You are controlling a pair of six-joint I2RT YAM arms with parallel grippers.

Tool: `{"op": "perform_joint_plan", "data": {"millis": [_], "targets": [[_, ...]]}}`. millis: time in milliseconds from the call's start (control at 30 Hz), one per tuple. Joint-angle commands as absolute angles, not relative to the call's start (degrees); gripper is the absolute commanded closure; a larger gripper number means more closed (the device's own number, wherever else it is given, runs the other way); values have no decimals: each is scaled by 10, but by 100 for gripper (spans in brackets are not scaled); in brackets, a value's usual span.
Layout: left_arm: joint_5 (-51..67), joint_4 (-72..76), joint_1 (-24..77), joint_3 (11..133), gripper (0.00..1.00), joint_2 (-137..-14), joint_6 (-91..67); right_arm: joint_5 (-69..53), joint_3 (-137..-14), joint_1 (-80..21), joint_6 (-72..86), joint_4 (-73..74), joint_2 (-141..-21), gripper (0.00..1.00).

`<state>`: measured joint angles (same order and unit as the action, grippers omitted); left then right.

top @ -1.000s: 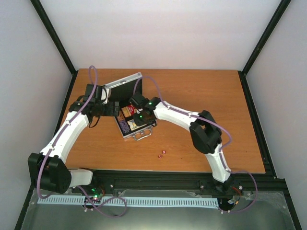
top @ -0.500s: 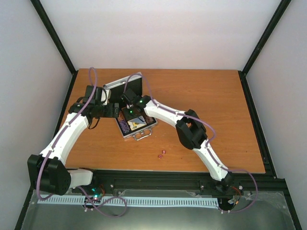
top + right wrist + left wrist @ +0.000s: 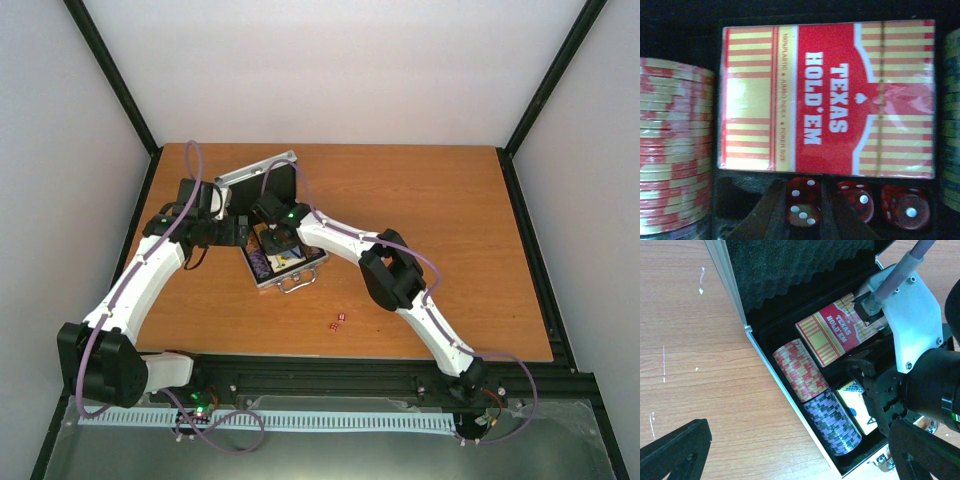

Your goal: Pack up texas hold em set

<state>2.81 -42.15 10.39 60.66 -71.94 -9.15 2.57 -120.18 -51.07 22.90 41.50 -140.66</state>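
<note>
The silver briefcase (image 3: pixel 297 279) lies open, its foam-lined lid (image 3: pixel 262 182) standing up. In the left wrist view it holds the red deck (image 3: pixel 836 335), a red chip stack (image 3: pixel 800 370), a purple chip stack (image 3: pixel 834 424) and the blue-yellow deck (image 3: pixel 856 407). My right gripper (image 3: pixel 272 233) reaches down into the case. In the right wrist view the right gripper (image 3: pixel 804 194) is shut on a red die (image 3: pixel 802 202) in the slot below the red deck (image 3: pixel 827 97). Two more dice (image 3: pixel 856 199) lie beside it. My left gripper (image 3: pixel 237 232) hangs wide open over the case's left edge.
Two small red dice (image 3: pixel 337 322) lie on the wooden table (image 3: pixel 450 220) in front of the case. The case handle (image 3: pixel 291 285) faces the arms. Chip stacks (image 3: pixel 670 150) flank the deck on both sides in the right wrist view.
My right arm has swung left and reached farther into the case, towards its back. The left arm has stayed where it was.
</note>
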Motion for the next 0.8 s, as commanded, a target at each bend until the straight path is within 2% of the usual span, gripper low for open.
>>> {"op": "perform_joint_plan", "data": {"millis": [0,100,200,333,400,633,767], "targets": [[30,-427,100,607,0,-709,-83,81,-1213,-508,245,455,-1422,93],[29,-428,100,606,0,-709,-82,90,-1213,-506,242,456,-1423,91],[28,-428,100,606,0,-710,-82,80,-1212,-505,233,449,-1419,85],[28,-427,100,608,0,-711,-83,54,-1195,-505,214,426,-1394,62],[28,-427,100,609,0,-713,-83,49,-1188,-506,207,416,-1378,56],[28,-427,100,615,0,-716,-83,33,-1197,-507,199,437,-1334,54],[25,-428,100,618,0,-717,-85,40,-1171,-510,201,461,-1294,42]]}}
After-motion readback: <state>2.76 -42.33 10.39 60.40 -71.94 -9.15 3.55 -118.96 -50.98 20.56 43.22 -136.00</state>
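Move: The right hand, a die still pinched in its fingers, is already low in the dice slot of the case, the slot's middle about 1 cm ahead and 1 cm right, level with the fingers. Two loose dice lie there, the nearer 1 cm ahead and 2 cm right, the farther 2 cm ahead and 4 cm right. The Texas Hold'em box is centred 4 cm ahead and 1 cm left, the second card deck 3 cm back and 2 cm right. From the left hand the slot is roughly 4 cm ahead, 8 cm right and 14 cm below. With the die still gripped between the Hold'em box and the second deck, the right hand slides it about 1.5 cm right and slightly forward along the slot towards the two loose dice, staying low, then eases back about 1 cm left and slightly back as the fingers open to roughly half and let go of the die. Once they are open, the hand rises nearly straight up out of the slot by some 3.5 cm, speeding up, the wrist hardly turning. ##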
